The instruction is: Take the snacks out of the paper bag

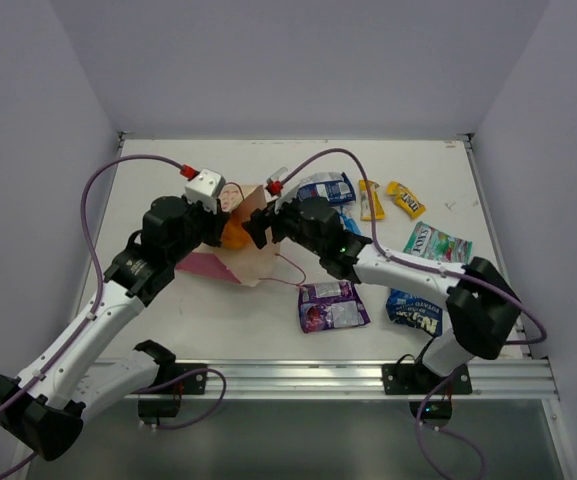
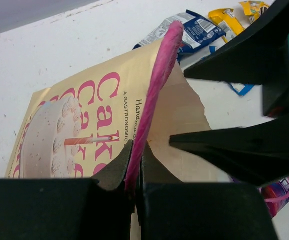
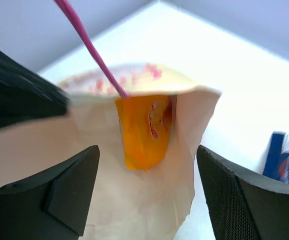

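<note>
The paper bag [image 1: 253, 262] lies on its side mid-table, its mouth facing right. My left gripper [image 2: 136, 150] is shut on the bag's pink string handle [image 2: 157, 75], pulling it taut above the cake-printed face [image 2: 79, 125]. My right gripper [image 3: 148, 150] is open at the bag's mouth, one finger on each side of the opening. An orange snack [image 3: 143, 131] sits inside the bag just beyond the fingertips, untouched; it also shows in the top view as the orange snack [image 1: 235, 233]. Several snacks lie on the table to the right.
On the table right of the bag lie a purple pouch [image 1: 332, 305], a blue pack [image 1: 412, 311], a teal-green pack [image 1: 436, 243], a yellow wrapper [image 1: 406, 199], an orange-yellow bar [image 1: 370, 200] and a blue-white pack [image 1: 326, 188]. Walls enclose the table's left, back and right.
</note>
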### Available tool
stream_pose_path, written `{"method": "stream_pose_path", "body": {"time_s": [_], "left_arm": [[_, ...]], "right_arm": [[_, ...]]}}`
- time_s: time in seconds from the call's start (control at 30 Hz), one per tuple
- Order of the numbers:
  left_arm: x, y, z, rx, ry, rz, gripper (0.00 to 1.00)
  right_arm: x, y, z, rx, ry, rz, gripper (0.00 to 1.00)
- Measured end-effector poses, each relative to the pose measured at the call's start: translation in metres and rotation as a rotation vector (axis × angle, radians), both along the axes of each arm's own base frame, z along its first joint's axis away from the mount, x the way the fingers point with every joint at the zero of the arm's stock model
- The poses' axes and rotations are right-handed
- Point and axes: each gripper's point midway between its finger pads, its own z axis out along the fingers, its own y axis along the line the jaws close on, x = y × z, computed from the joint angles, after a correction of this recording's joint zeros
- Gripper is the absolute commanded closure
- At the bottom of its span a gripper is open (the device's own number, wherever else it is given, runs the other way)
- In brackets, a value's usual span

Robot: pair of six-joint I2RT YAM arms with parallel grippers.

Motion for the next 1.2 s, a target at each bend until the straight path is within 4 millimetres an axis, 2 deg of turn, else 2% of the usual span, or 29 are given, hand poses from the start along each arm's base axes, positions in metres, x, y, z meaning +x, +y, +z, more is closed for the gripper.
{"method": "stream_pose_path", "body": {"time_s": [0.13,0.2,0.27,0.33,0.53,0.67,0.8,0.97,1.07,1.1,1.17,1.2], "left_arm": [[0.001,0.001,0.000,0.002,-0.001,0.006,1.00],[0.001,0.002,0.000,0.004,-0.002,0.009,1.00],[0.001,0.002,0.001,0.004,-0.004,0.012,1.00],[0.002,0.002,0.004,0.002,-0.010,0.015,1.00],[0.002,0.003,0.010,-0.002,-0.018,0.020,1.00],[0.001,0.003,0.011,0.000,-0.014,0.019,1.00],[-0.001,0.004,0.008,0.005,-0.003,0.014,1.00],[-0.003,0.006,0.013,-0.002,-0.016,0.017,1.00],[-0.003,0.006,0.016,-0.005,-0.022,0.018,1.00],[-0.003,0.007,0.016,-0.004,-0.020,0.018,1.00],[-0.005,0.007,0.015,-0.001,-0.014,0.016,1.00],[-0.006,0.008,0.015,0.000,-0.013,0.017,1.00]], "right_arm": [[-0.012,-0.014,0.066,0.101,-0.088,0.003,0.19],[-0.016,-0.014,0.081,0.129,-0.107,0.019,0.20],[-0.019,-0.008,0.081,0.137,-0.107,0.040,0.20],[-0.020,0.002,0.066,0.122,-0.083,0.067,0.20],[-0.019,0.033,-0.021,0.028,0.055,0.131,0.21],[-0.014,0.044,-0.061,-0.009,0.095,0.137,0.20],[0.000,0.058,-0.076,-0.022,0.083,0.130,0.19],[0.019,0.076,-0.072,-0.011,0.030,0.125,0.19],[0.028,0.085,-0.071,-0.007,0.014,0.127,0.32],[0.030,0.088,-0.071,-0.006,0.011,0.130,0.48],[0.032,0.092,-0.071,-0.010,0.012,0.140,0.67],[0.032,0.095,-0.070,-0.009,0.013,0.150,0.82]]}}
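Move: The orange snack inside the tilted paper bag lies about 9 cm to the right hand's left, 3 cm ahead and some 9 cm below. The dark blue packet lies about 12 cm ahead, 15 cm right and 20 cm below that hand, the purple packet 14 cm back, 17 cm right and equally low. From the left hand, still holding the bag by its top, the orange snack is about 12 cm below, 1 cm back and level sideways. The right hand lifts 8 cm, then drops about 15 leftward into the bag, fingers half closing around the orange snack. ##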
